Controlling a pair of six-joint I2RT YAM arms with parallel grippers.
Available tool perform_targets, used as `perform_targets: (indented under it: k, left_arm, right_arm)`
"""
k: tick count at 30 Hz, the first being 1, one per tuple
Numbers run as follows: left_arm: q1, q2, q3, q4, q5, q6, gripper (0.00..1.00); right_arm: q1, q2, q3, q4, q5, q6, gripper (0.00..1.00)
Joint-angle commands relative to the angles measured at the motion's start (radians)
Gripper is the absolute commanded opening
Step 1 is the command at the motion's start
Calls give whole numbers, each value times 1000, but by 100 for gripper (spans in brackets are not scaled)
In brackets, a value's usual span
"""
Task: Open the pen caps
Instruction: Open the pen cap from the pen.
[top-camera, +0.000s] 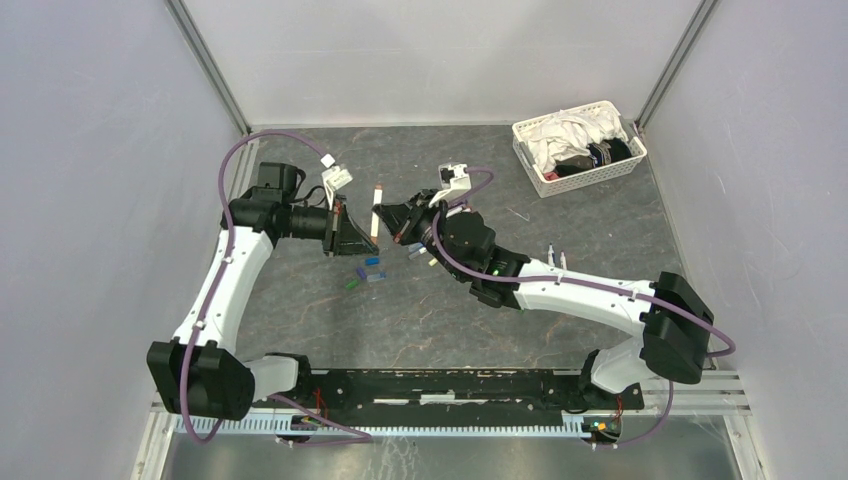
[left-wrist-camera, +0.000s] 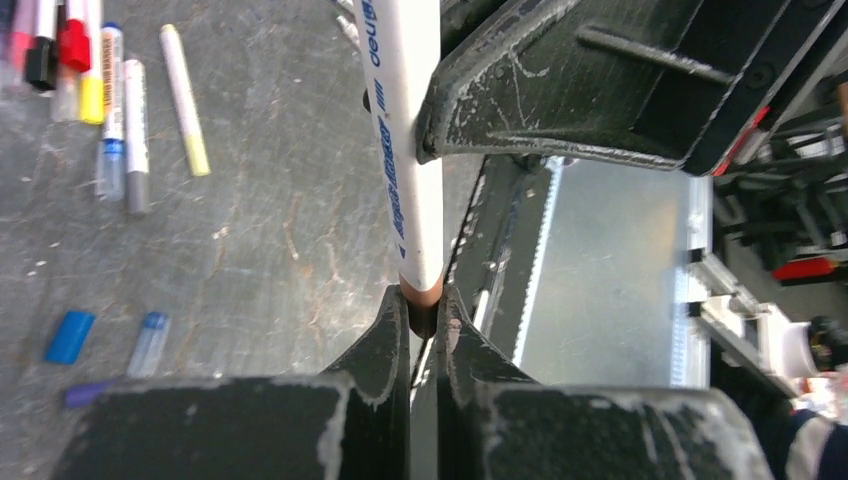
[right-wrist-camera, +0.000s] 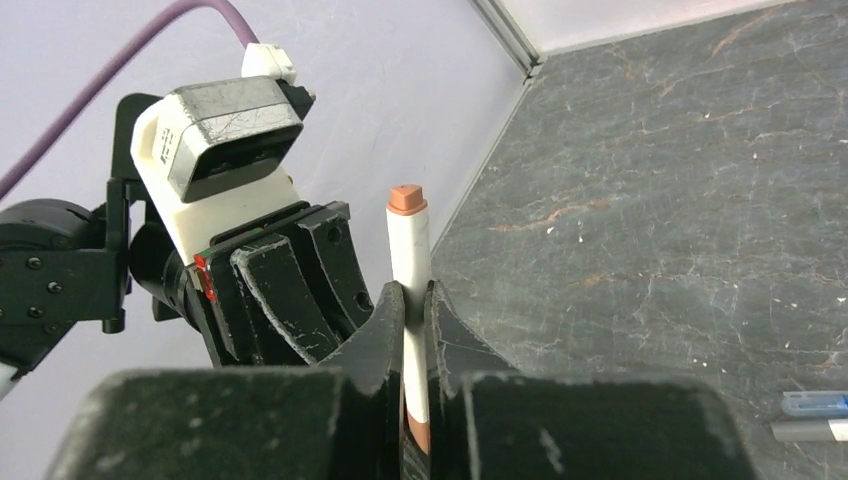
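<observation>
A white pen (top-camera: 375, 212) with brown ends stands upright above the table between both grippers. My right gripper (right-wrist-camera: 417, 300) is shut on its white barrel (right-wrist-camera: 408, 255); the upper brown end (right-wrist-camera: 407, 198) sticks out free. From the other side, my left gripper (left-wrist-camera: 422, 305) is shut on the brown cap (left-wrist-camera: 420, 293) at the pen's lower end. One right finger (left-wrist-camera: 560, 90) presses the barrel (left-wrist-camera: 405, 130) higher up. Loose pen caps lie below: blue (left-wrist-camera: 69, 336), clear blue (left-wrist-camera: 150, 340), purple (left-wrist-camera: 85, 393). Several more pens (left-wrist-camera: 110, 90) lie together on the table.
A white lattice basket (top-camera: 590, 178) of cloths stands at the back right. More pens (top-camera: 555, 258) lie by the right forearm. Loose caps (top-camera: 372, 265) sit under the grippers. The black base rail (top-camera: 450, 385) runs along the near edge, and grey walls close three sides.
</observation>
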Motion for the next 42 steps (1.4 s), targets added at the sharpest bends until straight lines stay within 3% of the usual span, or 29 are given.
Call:
perform_targets:
  k: [1, 6, 11, 18, 28, 42]
  left_arm:
    - [-6, 9, 57, -123, -111, 205, 2]
    - [-7, 13, 71, -188, -210, 322, 2]
    - [-17, -25, 45, -189, -318, 399, 2]
    - [-58, -51, 44, -219, -450, 493, 2]
    - [-251, -131, 28, -237, -719, 634, 2]
    - [-481, -144, 39, -247, -869, 744, 2]
  right_arm:
    - [10, -33, 32, -9, -33, 4, 11]
    - [-4, -110, 8, -108, -106, -68, 38]
    - [-87, -160, 9, -221, -298, -70, 50]
    - [-215, -177, 31, -310, -588, -57, 55]
    - [-341, -129, 101, -533, -822, -117, 57]
    - [-351, 2, 96, -507, -1188, -125, 60]
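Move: The brown pen, slanting forward and up, is already held by both hands. Its middle lies about 3 cm ahead of and 4 cm above the left fingertips, which grip its lower end, and about 2 cm behind and 2 cm below the right fingertips. On the table, some 24 cm below the left hand, a loose blue cap lies 8 cm ahead and 4 cm left. The pen pile is about 15 cm ahead of that hand and 9 cm to its right. The right fingers let go of the brown pen and open a bit past halfway, while the left keeps its lower end pinched. The right hand edges back and right, then sinks, about 8 cm down in all, turning some 40 degrees counter-clockwise. The left drops about 5 cm and shifts left, then eases back, tipping its fingers steeply down and swinging the pen's free end round to the right. ##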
